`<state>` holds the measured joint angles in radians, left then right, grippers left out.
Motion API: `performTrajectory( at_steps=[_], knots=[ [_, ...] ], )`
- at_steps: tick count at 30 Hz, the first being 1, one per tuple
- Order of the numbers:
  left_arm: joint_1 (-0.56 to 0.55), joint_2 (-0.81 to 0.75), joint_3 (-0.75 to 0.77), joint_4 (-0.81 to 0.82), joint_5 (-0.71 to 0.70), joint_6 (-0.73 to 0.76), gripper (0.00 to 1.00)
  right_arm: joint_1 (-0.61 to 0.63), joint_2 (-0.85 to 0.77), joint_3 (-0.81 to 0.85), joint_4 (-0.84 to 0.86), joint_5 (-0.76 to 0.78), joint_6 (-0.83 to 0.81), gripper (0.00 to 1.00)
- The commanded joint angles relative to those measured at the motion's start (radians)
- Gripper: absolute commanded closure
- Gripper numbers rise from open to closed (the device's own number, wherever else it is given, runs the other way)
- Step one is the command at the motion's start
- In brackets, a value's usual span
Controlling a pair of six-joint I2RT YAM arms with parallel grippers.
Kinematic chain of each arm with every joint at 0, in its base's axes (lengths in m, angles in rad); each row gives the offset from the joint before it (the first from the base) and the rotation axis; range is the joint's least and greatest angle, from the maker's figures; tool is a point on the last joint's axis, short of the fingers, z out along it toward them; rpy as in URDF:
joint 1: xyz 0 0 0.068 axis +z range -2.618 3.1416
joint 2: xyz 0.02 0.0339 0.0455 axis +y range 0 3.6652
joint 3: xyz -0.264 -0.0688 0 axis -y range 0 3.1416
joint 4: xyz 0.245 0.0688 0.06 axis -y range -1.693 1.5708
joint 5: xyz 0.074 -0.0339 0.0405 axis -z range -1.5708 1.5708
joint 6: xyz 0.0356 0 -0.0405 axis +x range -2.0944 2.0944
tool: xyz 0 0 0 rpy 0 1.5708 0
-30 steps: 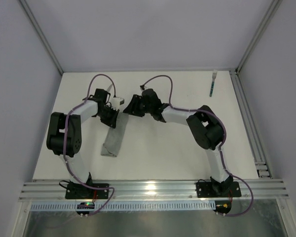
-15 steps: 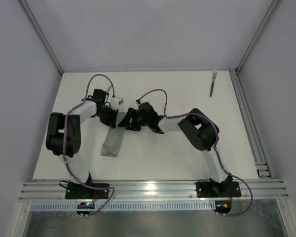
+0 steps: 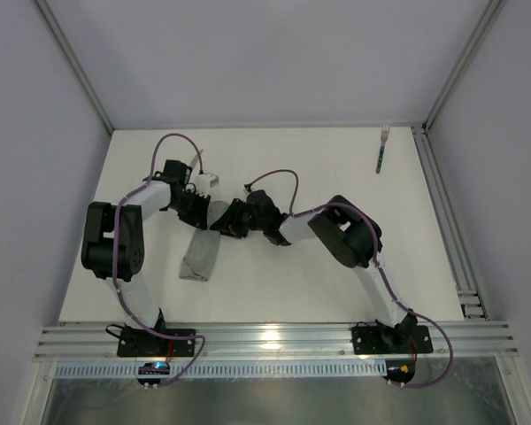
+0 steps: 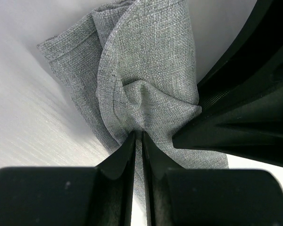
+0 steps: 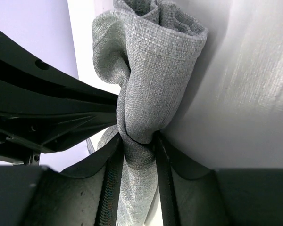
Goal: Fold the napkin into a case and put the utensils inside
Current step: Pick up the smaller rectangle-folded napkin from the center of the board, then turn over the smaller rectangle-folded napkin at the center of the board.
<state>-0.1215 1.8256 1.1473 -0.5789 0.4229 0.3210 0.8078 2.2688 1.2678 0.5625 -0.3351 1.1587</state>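
The grey napkin (image 3: 199, 255) lies as a narrow folded strip left of the table's centre, its far end bunched up. My left gripper (image 3: 195, 205) is at that far end, shut on a fold of the fabric (image 4: 146, 94). My right gripper (image 3: 227, 221) comes in from the right beside it. Its fingers are shut on a thick roll of the same napkin (image 5: 151, 61). The left gripper (image 4: 138, 136) and right gripper (image 5: 137, 137) almost touch each other. A fork (image 3: 382, 150) with a teal handle lies at the far right of the table.
A metal rail (image 3: 451, 221) runs along the table's right edge, and the arms' mounting rail (image 3: 274, 336) along the near edge. Grey walls enclose the far side and both flanks.
The right gripper has moved left and toward the table's near side and closed on the napkin. The far end has bunched up and shifted a little. The left gripper has kept its hold.
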Motion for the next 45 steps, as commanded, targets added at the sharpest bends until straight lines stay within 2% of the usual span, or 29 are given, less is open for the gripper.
performTrajectory(
  at_steps=[1,3,5,6,7,8,11,13,17,20,25,29,34,36,39,43,45],
  knots=[
    [0.014,0.02,-0.021,0.017,-0.01,0.009,0.89,0.016,0.037,0.033,0.02,0.028,0.025,0.64],
    [0.019,0.023,-0.018,0.017,-0.009,0.009,0.89,0.016,0.049,0.042,0.022,0.027,0.041,0.64],
    [0.022,0.026,-0.021,0.017,-0.007,0.01,0.89,0.014,0.051,0.041,0.03,0.037,0.044,0.7],
    [0.025,0.027,-0.021,0.017,-0.006,0.01,0.89,0.016,0.049,0.036,0.033,0.039,0.042,0.75],
    [0.025,0.027,-0.024,0.019,-0.003,0.012,0.89,0.016,0.051,0.035,0.048,0.041,0.044,0.91],
    [0.026,0.027,-0.023,0.019,-0.001,0.012,0.89,0.013,0.051,0.035,0.053,0.038,0.044,0.97],
    [0.036,0.018,-0.023,0.016,0.019,0.013,0.89,0.013,0.046,0.039,0.06,0.027,0.01,0.97],
    [0.049,-0.001,-0.012,0.007,0.052,0.015,0.86,0.013,0.017,0.053,0.004,0.031,-0.04,0.97],
    [0.083,-0.067,0.012,-0.033,0.089,0.004,0.64,0.01,-0.063,0.05,-0.096,0.068,-0.18,0.97],
    [0.117,-0.115,0.045,-0.091,0.123,0.004,0.59,-0.005,-0.11,0.054,-0.142,0.035,-0.261,0.97],
    [0.175,-0.183,0.077,-0.154,0.128,0.024,0.58,-0.041,-0.195,0.053,-0.327,-0.025,-0.459,0.97],
    [0.192,-0.224,0.08,-0.182,0.114,0.046,0.58,-0.091,-0.27,0.015,-0.423,-0.096,-0.551,0.97],
    [0.206,-0.256,0.081,-0.211,0.103,0.061,0.58,-0.176,-0.353,0.021,-0.73,-0.136,-0.73,0.97],
    [0.209,-0.259,0.084,-0.214,0.105,0.061,0.58,-0.197,-0.364,0.05,-0.817,-0.145,-0.819,0.97],
    [0.214,-0.262,0.094,-0.217,0.103,0.058,0.58,-0.249,-0.342,0.111,-1.034,-0.156,-0.924,0.97],
    [0.215,-0.264,0.106,-0.231,0.094,0.066,0.58,-0.282,-0.312,0.182,-1.232,-0.096,-1.045,0.97],
    [0.218,-0.265,0.111,-0.237,0.088,0.069,0.58,-0.288,-0.293,0.226,-1.308,0.02,-1.08,0.97]
  ],
)
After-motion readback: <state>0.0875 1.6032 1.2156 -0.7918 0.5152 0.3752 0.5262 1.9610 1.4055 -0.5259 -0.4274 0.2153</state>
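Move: The folded napkin lies with its middle some 4 cm back and 4 cm to the left of the right hand, about 1 cm below; that hand's open fingers already straddle it near its far end. From the left hand, its tips closed at the same stretch of cloth, the middle is about 4 cm back and 1 cm below. The knife lies about 15 cm ahead and 9 cm left of the right hand, 2 cm below. The napkin is pinched by the right fingers, which sink slightly and shut on it near its far end while the left hand keeps still beside them. Then the left fingers let go and part, that hand rising up and to the left, clear of the cloth; the right keeps its grip, lifts and carries the napkin about 19 cm right, sinking again a little as the wrist swings some 40 degrees to point more steeply down. ##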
